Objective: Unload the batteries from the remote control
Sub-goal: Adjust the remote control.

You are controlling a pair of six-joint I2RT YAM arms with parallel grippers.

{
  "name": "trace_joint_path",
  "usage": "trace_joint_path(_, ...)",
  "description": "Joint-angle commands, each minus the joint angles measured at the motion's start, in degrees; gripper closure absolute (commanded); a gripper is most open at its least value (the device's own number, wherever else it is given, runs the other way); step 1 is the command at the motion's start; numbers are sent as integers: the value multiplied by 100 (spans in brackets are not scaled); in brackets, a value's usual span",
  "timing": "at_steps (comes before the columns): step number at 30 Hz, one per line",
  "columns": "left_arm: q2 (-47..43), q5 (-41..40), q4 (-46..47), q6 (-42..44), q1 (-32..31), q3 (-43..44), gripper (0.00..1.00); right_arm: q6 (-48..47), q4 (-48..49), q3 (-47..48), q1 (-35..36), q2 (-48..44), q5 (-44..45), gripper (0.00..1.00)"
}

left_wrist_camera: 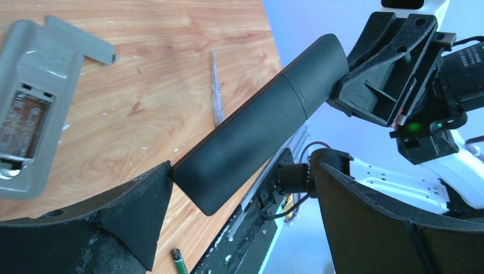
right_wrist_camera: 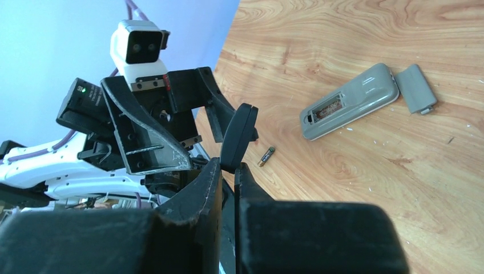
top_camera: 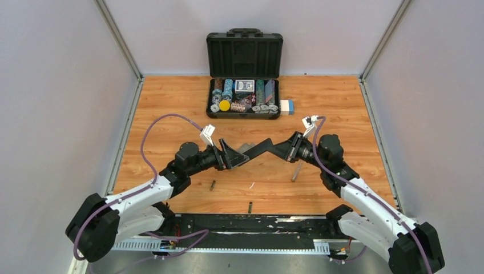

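Observation:
A black remote (top_camera: 259, 149) hangs in the air between both arms. My right gripper (right_wrist_camera: 229, 166) is shut on its far end, seen edge-on in the right wrist view (right_wrist_camera: 238, 136). My left gripper (left_wrist_camera: 242, 171) is open around its other end (left_wrist_camera: 257, 131), and the left finger (left_wrist_camera: 137, 211) touches the remote's corner. Slim dark batteries lie on the wood: one (top_camera: 212, 185) near the left arm, one (top_camera: 250, 207) by the front rail. One also shows in the left wrist view (left_wrist_camera: 180, 262) and one in the right wrist view (right_wrist_camera: 266, 156).
A grey remote (left_wrist_camera: 23, 114) with its back compartment open lies on the table, its grey cover (left_wrist_camera: 80, 40) beside it; both show in the right wrist view too (right_wrist_camera: 349, 101). A slim screwdriver (left_wrist_camera: 216, 88) lies nearby. An open black case (top_camera: 244, 97) of poker chips stands at the back.

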Motion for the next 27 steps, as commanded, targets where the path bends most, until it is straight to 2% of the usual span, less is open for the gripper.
trace_joint_path(1,214,474,1261,-486,26,-33,0,36,649,-82,27,-155,-211,100)
trace_joint_path(8,420,588,2099,-979,68,-247,3,237,998,-201,27,-188,-238,100)
trace_joint_path(20,491,742,2533,-1190,110,-231,57,392,1496,-496,25,-115,-185,100)
trace_joint_path(27,424,701,2200,-998,121,-151,73,303,1449,-501,27,-52,-255,98)
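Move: The black remote hangs between the two hands, its near end between the left hand's open fingers: its middle is about 3 cm ahead, 6 cm right and 1 cm above the left hand. The grey remote lies some 9 cm ahead, 1 cm right and 15 cm below that hand. From the right hand, which pinches the far end, the black remote's middle is about 2 cm back, 6 cm left and 1 cm down; the screwdriver lies level ahead, 9 cm right, 18 cm down. The black remote's near end is taken by the left hand, whose wide-open fingers close on it as the hand rises about 3.5 cm, easing 1 cm to the right at first, and tips its fingertips up by some 13 degrees. The right hand, fingers staying shut, lifts about 2.5 cm and then sinks 1 cm, losing its pinch on the far end. ##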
